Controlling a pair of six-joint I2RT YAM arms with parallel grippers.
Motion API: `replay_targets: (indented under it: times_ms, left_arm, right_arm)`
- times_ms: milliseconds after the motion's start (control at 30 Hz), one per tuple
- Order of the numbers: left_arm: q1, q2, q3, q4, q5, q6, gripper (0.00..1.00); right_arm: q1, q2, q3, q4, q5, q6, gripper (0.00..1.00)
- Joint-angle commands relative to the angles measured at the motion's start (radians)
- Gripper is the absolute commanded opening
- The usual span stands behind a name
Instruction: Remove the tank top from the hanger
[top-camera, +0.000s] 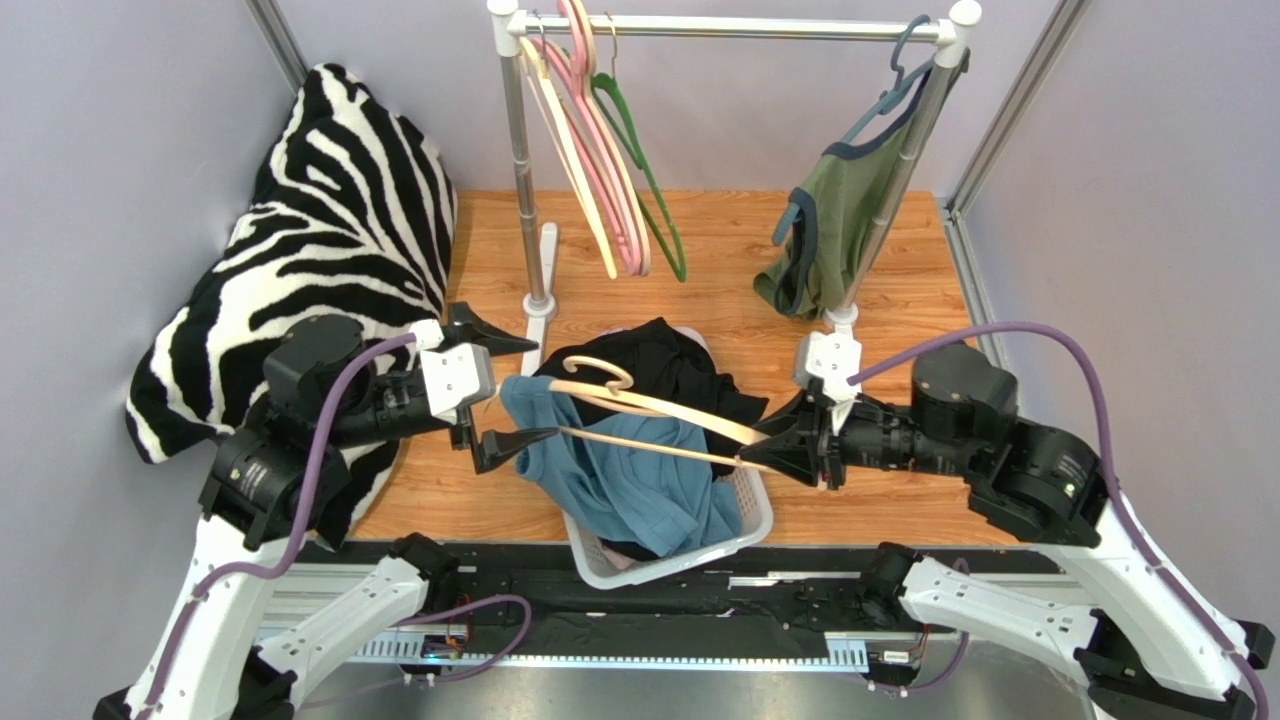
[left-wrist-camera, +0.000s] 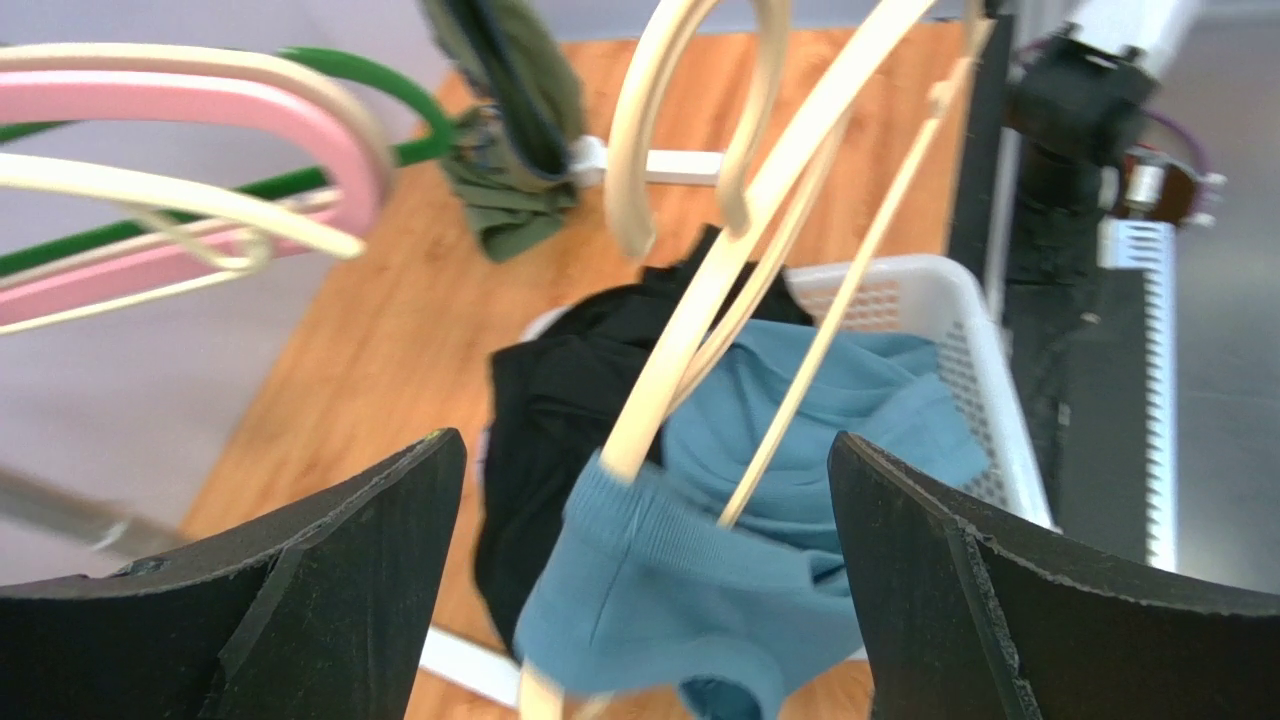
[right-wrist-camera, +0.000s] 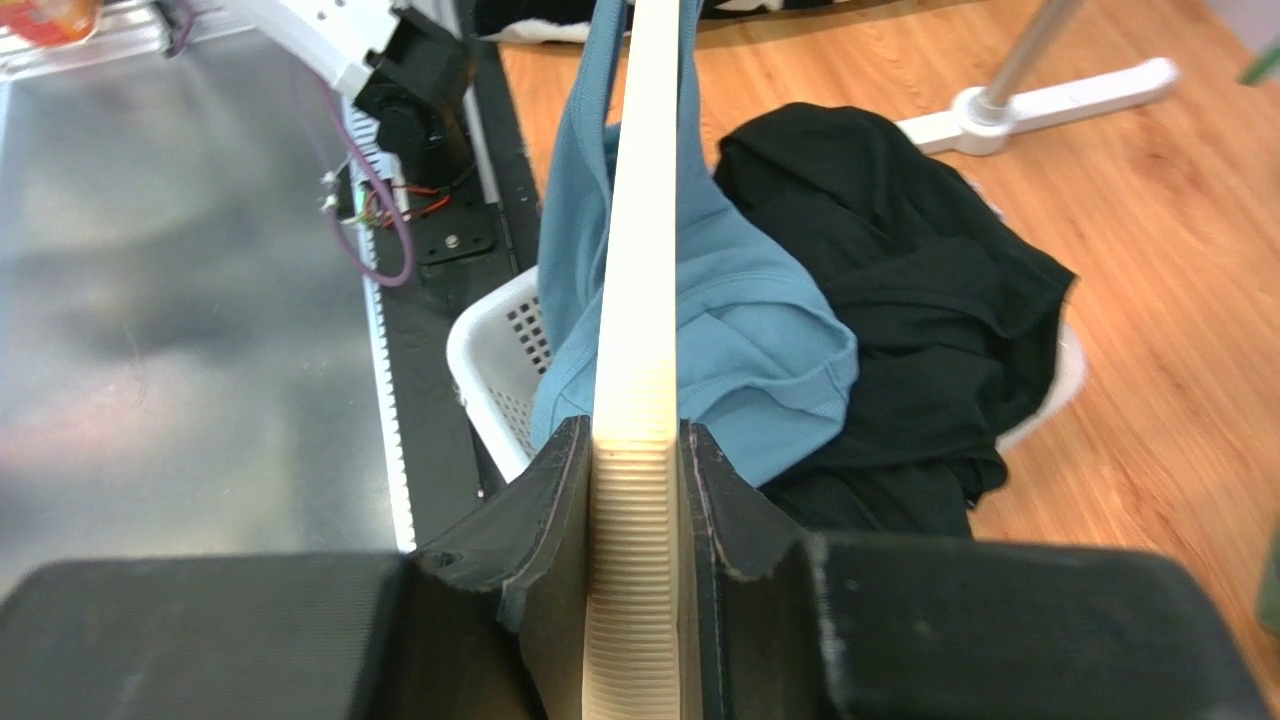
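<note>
A cream hanger (top-camera: 661, 413) lies level over the white basket (top-camera: 744, 528). My right gripper (top-camera: 769, 444) is shut on its right end; in the right wrist view the ribbed hanger arm (right-wrist-camera: 639, 270) is clamped between the jaws of that gripper (right-wrist-camera: 637, 450). The blue tank top (top-camera: 631, 480) still hangs by one strap from the hanger's left end and sags into the basket. My left gripper (top-camera: 526, 387) stands wide open just left of that end. In its wrist view the gripper (left-wrist-camera: 646, 465) frames the blue tank top (left-wrist-camera: 751, 585) and hanger (left-wrist-camera: 706, 300) without touching them.
A black garment (top-camera: 676, 368) fills the basket's far side. Behind stands a rack (top-camera: 721, 26) with pink, cream and green hangers (top-camera: 609, 150) and an olive tank top (top-camera: 834, 225) on the right. A zebra cushion (top-camera: 323, 255) sits far left.
</note>
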Motion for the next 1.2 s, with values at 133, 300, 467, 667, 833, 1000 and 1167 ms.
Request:
replay_targets:
  times_ms: [133, 300, 467, 667, 833, 1000, 1167]
  left_arm:
    - [0.001, -0.192, -0.115, 0.193, -0.219, -0.092, 0.99]
    - [0.0, -0.237, -0.221, 0.183, -0.331, -0.207, 0.99]
    - [0.0, -0.206, -0.295, 0.198, -0.234, -0.353, 0.99]
    - [-0.022, -0.137, -0.32, 0.287, -0.23, -0.497, 0.99]
    - [-0.037, -0.054, -0.28, 0.336, -0.251, -0.579, 0.98]
    - [-0.037, -0.036, -0.283, 0.377, -0.237, -0.625, 0.65]
    - [-0.037, -0.033, -0.312, 0.425, -0.213, -0.622, 0.08]
  right_arm:
    - [-0.002, -0.135, 0.025, 0.005, 0.151, 0.067, 0.0]
    - [-0.001, -0.216, -0.027, 0.08, 0.184, 0.113, 0.0]
    - [-0.002, -0.246, -0.07, 0.15, 0.18, 0.125, 0.0]
    - [-0.002, -0.24, -0.077, 0.167, 0.183, 0.145, 0.0]
    - [-0.004, -0.223, -0.09, 0.196, 0.195, 0.134, 0.0]
    - [-0.002, -0.191, -0.076, 0.198, 0.191, 0.101, 0.0]
    - [-0.002, -0.191, -0.076, 0.204, 0.183, 0.101, 0.0]
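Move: The tank top's strap, still looped over the hanger's left end, sits nearly straight under the open left gripper, about 6 cm below and 1 cm ahead. The hanger's middle is some 14 cm to this gripper's right, 2 cm back and 3 cm lower; the basket's middle is about 18 cm right, 3 cm back and 28 cm down. From the right gripper, which already holds the hanger's right end, the strap lies roughly 28 cm left, 7 cm ahead and 5 cm below. Bring the left gripper, wide open, up and out to the left by a few cm, then down about 9 cm and in to the right, reaching forward as you go, rolling it some 25 degrees and swinging its fingers forward; close on the strap's lower edge. Meanwhile keep the right grip on the hanger, draw it about 5 cm right and slightly up, turning clockwise, then ease part of the way back left. ##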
